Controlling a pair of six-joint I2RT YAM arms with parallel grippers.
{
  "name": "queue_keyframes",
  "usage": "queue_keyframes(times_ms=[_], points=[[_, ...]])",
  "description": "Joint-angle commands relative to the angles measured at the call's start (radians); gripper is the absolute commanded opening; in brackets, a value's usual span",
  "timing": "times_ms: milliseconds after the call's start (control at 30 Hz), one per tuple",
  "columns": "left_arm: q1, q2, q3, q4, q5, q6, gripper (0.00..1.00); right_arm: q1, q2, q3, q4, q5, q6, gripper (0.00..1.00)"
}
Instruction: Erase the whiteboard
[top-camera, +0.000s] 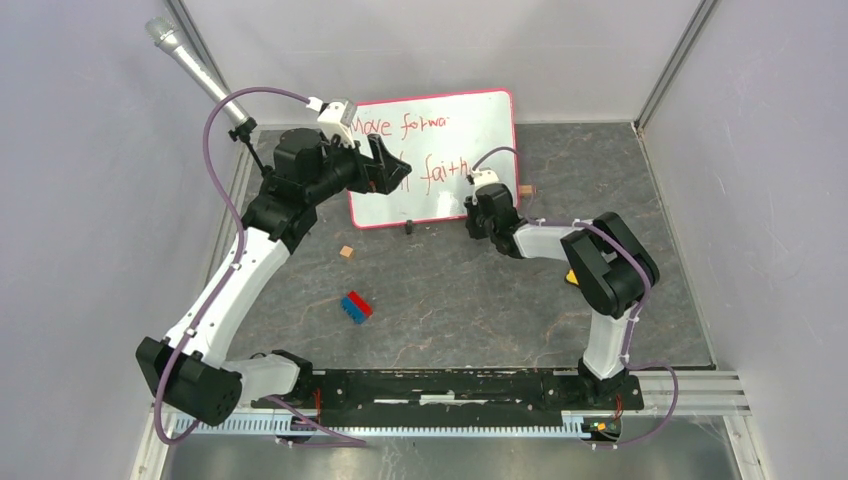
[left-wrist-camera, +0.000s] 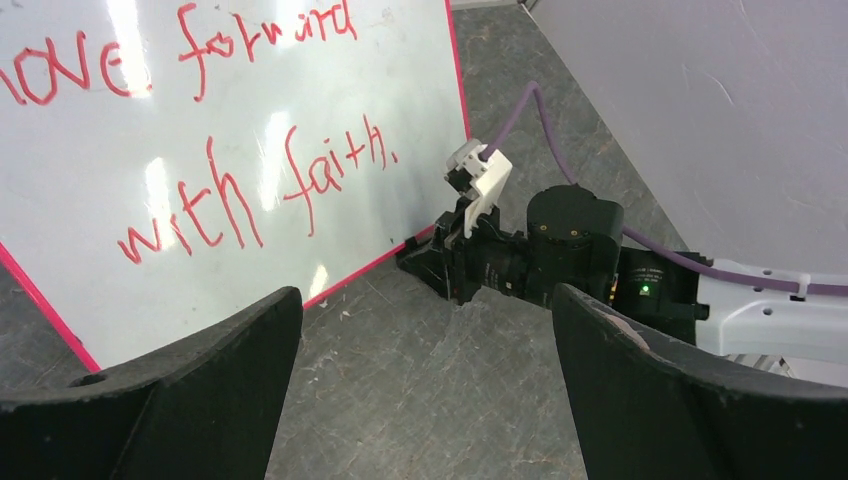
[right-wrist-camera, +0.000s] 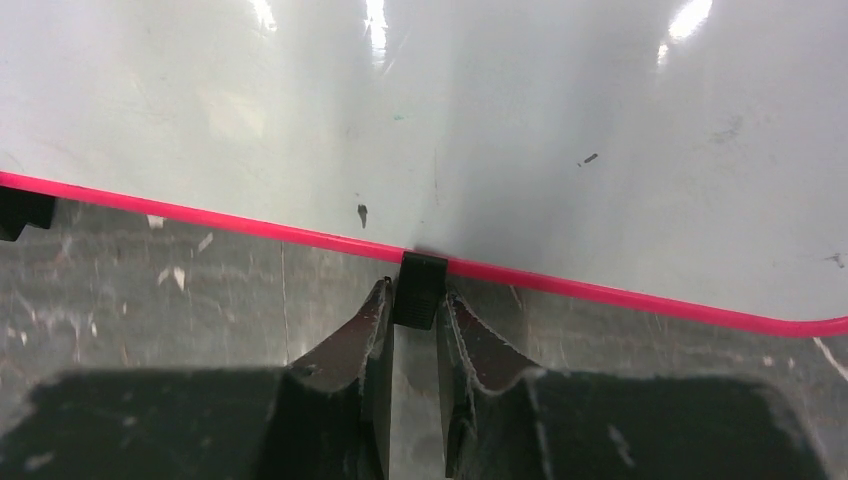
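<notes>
The whiteboard (top-camera: 470, 125) stands tilted at the back of the table, with red handwriting "move forward with faith" on it (left-wrist-camera: 200, 120). My left gripper (top-camera: 395, 168) hovers in front of its lower left part, open with only bare table between the fingers (left-wrist-camera: 425, 300). My right gripper (top-camera: 478, 212) is low at the board's bottom right edge. In the right wrist view it (right-wrist-camera: 413, 297) is shut on the board's black clip foot (right-wrist-camera: 418, 278), just under the red-pink rim (right-wrist-camera: 620, 295). The left wrist view shows the right gripper (left-wrist-camera: 432, 262) at the board's corner.
A red-and-blue brick (top-camera: 356, 306) lies at the front left of the table, a small wooden cube (top-camera: 346, 252) beyond it, another small wooden piece (top-camera: 526, 190) right of the board. The board's other clip foot (top-camera: 408, 225) rests on the table. A microphone (top-camera: 195, 72) juts in at top left. Grey walls enclose the table.
</notes>
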Motion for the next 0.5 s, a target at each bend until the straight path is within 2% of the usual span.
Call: queue_keyframes(times_ms=[0, 133, 333, 367, 467], points=[[-0.016, -0.032, -0.004, 0.051, 0.006, 0.012, 1.0, 0.005, -0.104, -0.075, -0.076, -0.078, -0.052, 0.0], [-0.02, -0.04, -0.002, 0.053, 0.02, 0.0, 1.0, -0.004, -0.18, -0.155, -0.098, -0.173, -0.065, 0.0], [-0.021, -0.05, -0.008, 0.069, 0.048, -0.024, 1.0, -0.012, -0.228, -0.191, -0.18, -0.164, -0.082, 0.01], [-0.02, -0.051, -0.009, 0.074, 0.053, -0.027, 1.0, -0.013, -0.23, -0.191, -0.182, -0.171, -0.084, 0.06], [-0.02, -0.053, -0.01, 0.08, 0.065, -0.036, 1.0, -0.013, -0.231, -0.166, -0.23, -0.17, -0.092, 0.31]])
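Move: Pinched already at the right fingertips is the right-hand black clip on the whiteboard's lower edge. The board's middle is about 13 cm ahead of that hand, 7 cm to its left and 6 cm higher; the left clip sits some 11 cm left and 1 cm back, the small wooden cube about 23 cm left and 7 cm back. From the idle left hand the board's middle is roughly 18 cm ahead, 6 cm right and 26 cm below. Dragging the whiteboard by its clip, the right hand keeps its pinch and pulls back towards its own base about 6.5 cm and some 2.5 cm to the right, level and low over the table, slowing towards the end. The wrist tips down about 7 degrees and turns slightly counter-clockwise. ##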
